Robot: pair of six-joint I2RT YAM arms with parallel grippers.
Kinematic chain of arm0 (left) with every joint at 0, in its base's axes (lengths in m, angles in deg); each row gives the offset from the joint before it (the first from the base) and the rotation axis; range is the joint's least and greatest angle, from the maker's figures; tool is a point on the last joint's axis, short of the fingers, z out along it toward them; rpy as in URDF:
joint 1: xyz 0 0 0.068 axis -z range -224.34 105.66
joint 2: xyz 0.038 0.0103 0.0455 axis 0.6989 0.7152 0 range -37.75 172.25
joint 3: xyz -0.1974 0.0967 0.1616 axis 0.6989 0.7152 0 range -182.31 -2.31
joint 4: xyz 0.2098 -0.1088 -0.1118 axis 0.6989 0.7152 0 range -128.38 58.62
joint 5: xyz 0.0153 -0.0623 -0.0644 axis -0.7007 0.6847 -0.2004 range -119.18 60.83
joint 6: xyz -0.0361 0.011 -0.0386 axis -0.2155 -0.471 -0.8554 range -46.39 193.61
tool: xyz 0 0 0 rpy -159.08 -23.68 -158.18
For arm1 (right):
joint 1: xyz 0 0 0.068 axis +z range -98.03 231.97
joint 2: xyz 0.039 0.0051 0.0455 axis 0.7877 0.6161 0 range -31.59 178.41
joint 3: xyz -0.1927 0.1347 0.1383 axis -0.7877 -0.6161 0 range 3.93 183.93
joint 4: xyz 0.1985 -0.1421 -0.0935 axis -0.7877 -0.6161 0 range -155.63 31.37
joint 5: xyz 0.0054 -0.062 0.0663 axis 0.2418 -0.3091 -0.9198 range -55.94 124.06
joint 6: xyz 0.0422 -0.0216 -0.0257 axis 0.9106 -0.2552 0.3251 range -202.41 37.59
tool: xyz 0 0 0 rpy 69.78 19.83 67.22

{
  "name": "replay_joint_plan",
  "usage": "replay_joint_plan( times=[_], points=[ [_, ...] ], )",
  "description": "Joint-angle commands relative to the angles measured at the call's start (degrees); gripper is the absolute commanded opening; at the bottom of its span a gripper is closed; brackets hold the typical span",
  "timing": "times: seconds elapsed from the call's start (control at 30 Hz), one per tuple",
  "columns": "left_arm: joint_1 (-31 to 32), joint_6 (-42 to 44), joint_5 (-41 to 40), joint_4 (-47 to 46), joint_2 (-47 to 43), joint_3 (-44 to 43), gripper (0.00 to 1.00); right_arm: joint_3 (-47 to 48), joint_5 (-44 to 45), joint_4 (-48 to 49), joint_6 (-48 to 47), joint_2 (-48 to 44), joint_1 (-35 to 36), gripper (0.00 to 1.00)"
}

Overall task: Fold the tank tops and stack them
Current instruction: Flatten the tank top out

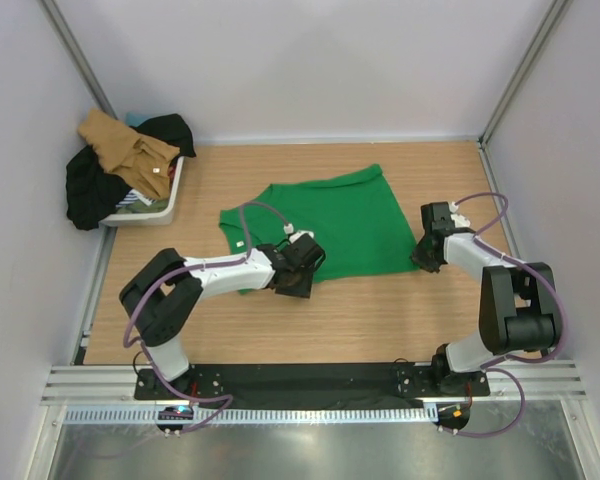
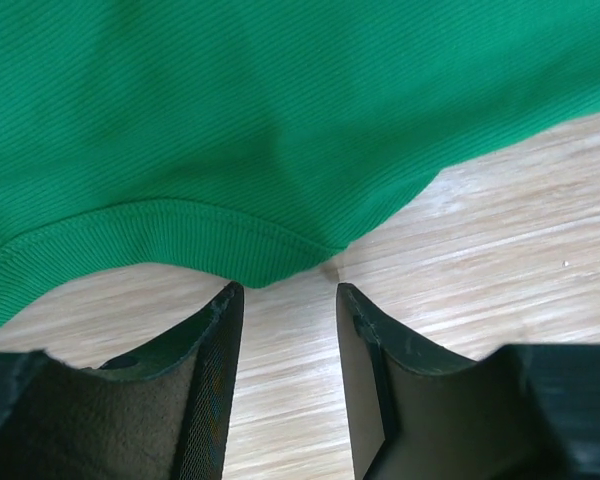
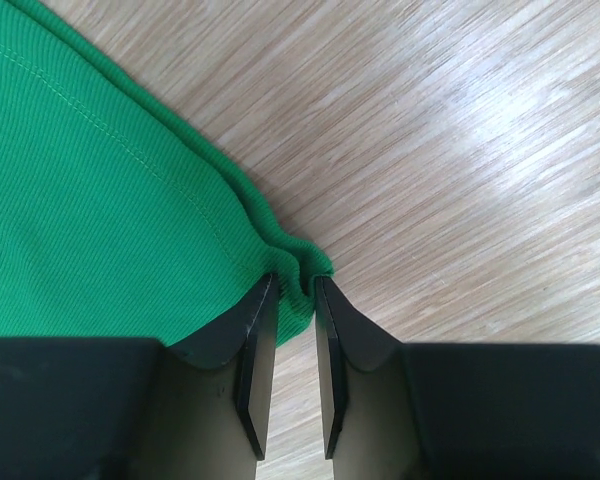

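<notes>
The green tank top (image 1: 330,225) lies spread flat on the wooden table. My left gripper (image 1: 295,283) sits at its near left edge. In the left wrist view this gripper (image 2: 288,288) is open over bare wood, and the curved green hem (image 2: 180,235) lies just beyond its fingertips. My right gripper (image 1: 423,258) is at the near right corner of the top. In the right wrist view the jaws (image 3: 296,280) are closing on a bunched fold of that green corner (image 3: 298,262). The tan tank top (image 1: 125,150) lies crumpled on a pile at the far left.
A white tray (image 1: 170,200) at the far left holds the pile, with black garments (image 1: 90,190) spilling over its side. Pale walls enclose the table on three sides. Bare wood (image 1: 380,310) lies between the green top and the arm bases.
</notes>
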Motion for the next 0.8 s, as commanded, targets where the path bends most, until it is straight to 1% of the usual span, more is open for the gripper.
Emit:
replay_joint_plan(
  times=[0.0,0.1,0.17,0.23,0.3,0.33,0.37,0.4,0.43,0.6,0.63,0.77],
  points=[
    [-0.6,-0.2,-2.0,-1.9,0.8,-2.1,0.43,1.5,1.2,2.1,0.6,-0.3,0.2,0.27],
    [-0.6,-0.2,-1.8,-3.1,2.4,-3.4,0.41,1.5,0.9,2.2,0.5,0.4,0.2,0.27],
    [-0.7,-0.1,-2.2,-2.6,3.1,-4.5,0.37,1.6,0.8,2.4,0.5,0.7,0.2,0.26],
    [-0.7,0.0,-2.3,-2.7,4.1,-5.7,0.32,1.5,0.7,2.4,0.4,0.7,0.2,0.21],
    [-0.8,0.1,-2.5,-2.6,4.8,-6.6,0.25,1.5,0.6,2.4,0.3,0.7,0.2,0.13],
    [-0.8,0.2,-2.5,-2.2,5.3,-6.8,0.22,1.4,0.6,2.5,0.2,0.7,0.1,0.12],
    [-0.8,0.3,-2.6,-2.1,5.4,-7.0,0.10,1.4,0.7,2.2,0.2,0.7,0.2,0.09],
    [-0.8,0.3,-2.7,-1.8,5.4,-7.2,0.04,1.3,0.7,2.2,0.2,0.6,0.2,0.03],
    [-0.9,0.7,-2.9,-0.5,5.2,-7.5,0.00,1.5,0.6,1.9,0.0,0.5,0.2,0.01],
    [-0.9,2.3,-2.9,4.2,-0.1,-7.3,0.00,2.1,2.4,-2.1,-0.3,-1.3,0.4,0.01],
    [-1.0,2.6,-1.5,5.9,-1.0,-7.3,0.00,2.3,2.4,-2.9,-0.5,-2.1,0.4,0.01],
    [-1.2,3.6,4.9,7.6,-5.6,-5.8,0.00,3.5,2.4,-7.0,-0.9,-4.4,1.3,0.01]
  ],
)
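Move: From the left gripper, the tank top's near underarm corner lies about 2 cm ahead, 1 cm right and 1 cm below. The near strap end is some 13 cm left, level with the hand; the far underarm corner is roughly 27 cm ahead and 8 cm left. The near hem corner is about 1 cm ahead of the right gripper and 1 cm below, neither left nor right; the far hem corner is some 28 cm ahead and 11 cm left. Slide the left gripper level, about 2.5 cm forward and nearly 2 cm right, onto the near underarm corner. Shut its fingers on the way and pinch the cloth, then lift about 2.5 cm, easing back and left. Meanwhile close the right fingers on the near hem corner almost in place, then draw it about 1 cm back, rising only slightly. ##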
